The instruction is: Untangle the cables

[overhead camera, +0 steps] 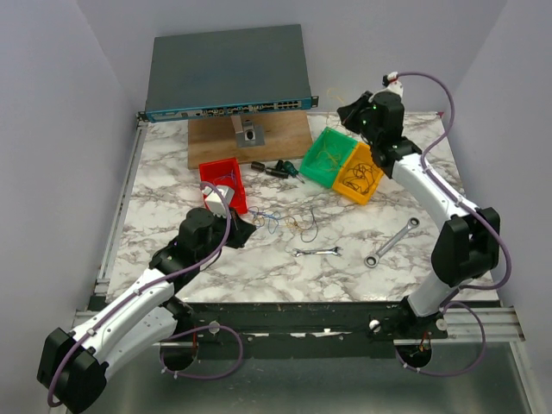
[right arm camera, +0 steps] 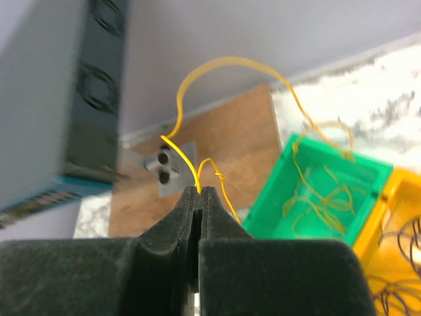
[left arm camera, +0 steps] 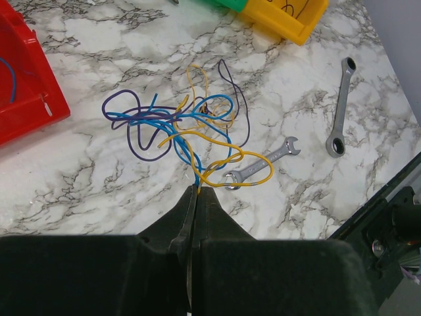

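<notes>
The cables (left arm camera: pixel 172 125) lie in a loose tangle of blue, yellow-orange and purple strands on the marble table, seen small at the centre from above (overhead camera: pixel 289 220). My left gripper (left arm camera: pixel 197 191) is shut on blue and yellow strands at the near end of the tangle; it sits left of the tangle (overhead camera: pixel 246 226). My right gripper (right arm camera: pixel 199 189) is raised at the back right (overhead camera: pixel 349 112) and is shut on a single yellow cable (right arm camera: pixel 223 60). That cable arches up and trails down into the green bin (right arm camera: pixel 263 210).
A green bin (overhead camera: pixel 310 171) and a yellow bin (overhead camera: pixel 360 194) holding more wires stand at the back right; a red bin (overhead camera: pixel 217 168) stands to the left. Two silver wrenches (overhead camera: pixel 317 252) (overhead camera: pixel 392 241) lie in front. A network switch (overhead camera: pixel 228 73) and wooden board (overhead camera: pixel 276 142) fill the back.
</notes>
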Action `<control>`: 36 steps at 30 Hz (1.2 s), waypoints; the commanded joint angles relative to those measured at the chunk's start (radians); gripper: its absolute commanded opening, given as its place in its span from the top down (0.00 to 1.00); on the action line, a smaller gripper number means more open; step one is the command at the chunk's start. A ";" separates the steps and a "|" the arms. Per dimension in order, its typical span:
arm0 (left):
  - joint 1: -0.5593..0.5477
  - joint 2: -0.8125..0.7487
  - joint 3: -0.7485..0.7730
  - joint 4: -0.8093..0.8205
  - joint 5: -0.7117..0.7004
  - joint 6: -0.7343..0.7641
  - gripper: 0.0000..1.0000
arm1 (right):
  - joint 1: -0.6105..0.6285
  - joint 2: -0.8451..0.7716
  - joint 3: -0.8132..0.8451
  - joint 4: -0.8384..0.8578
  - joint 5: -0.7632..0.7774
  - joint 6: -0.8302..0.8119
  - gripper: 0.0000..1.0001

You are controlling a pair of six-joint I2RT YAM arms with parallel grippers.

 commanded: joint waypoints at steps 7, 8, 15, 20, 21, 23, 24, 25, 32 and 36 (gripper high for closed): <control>-0.005 0.003 0.008 0.026 0.024 0.010 1.00 | 0.063 -0.062 -0.152 -0.032 -0.010 -0.007 0.99; -0.004 0.005 0.009 0.026 0.024 0.009 1.00 | 0.070 -0.073 -0.132 -0.045 -0.002 -0.022 0.99; -0.005 0.014 0.006 0.055 0.030 -0.005 1.00 | 0.077 -0.139 -0.005 -0.147 -0.071 -0.044 0.99; -0.008 0.015 0.005 0.054 0.030 -0.007 1.00 | 0.088 -0.164 0.043 -0.176 -0.125 -0.057 0.99; -0.009 0.015 0.006 0.052 0.030 -0.006 1.00 | 0.089 -0.165 0.058 -0.186 -0.129 -0.064 0.99; -0.010 0.014 0.013 0.045 0.027 -0.004 1.00 | 0.092 -0.168 0.090 -0.204 -0.129 -0.071 0.99; -0.010 0.014 0.015 0.043 0.027 -0.002 1.00 | 0.094 -0.169 0.096 -0.208 -0.129 -0.069 0.99; -0.009 0.013 0.014 0.042 0.025 -0.002 1.00 | 0.094 -0.172 0.096 -0.209 -0.133 -0.069 0.99; -0.013 0.017 0.008 0.054 0.028 -0.013 1.00 | 0.093 -0.161 -0.059 -0.180 -0.023 -0.011 0.99; -0.014 0.013 0.001 0.045 0.022 -0.007 1.00 | 0.091 -0.123 -0.136 -0.155 0.031 0.006 0.99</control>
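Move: The right hand already holds the yellow cable above the green bin, whose middle lies about 9 cm ahead, straight in line and some 28 cm below. The orange bin sits about 4 cm ahead and 12 cm right of the hand; the screwdrivers lie roughly 4 cm ahead and 15 cm left, both also far below. From the left hand, the green bin is about 37 cm ahead, 27 cm right and 13 cm lower. Right hand, still pinching the yellow cable, bobs down 10 cm, up 18, down 7, drawing back and left. ##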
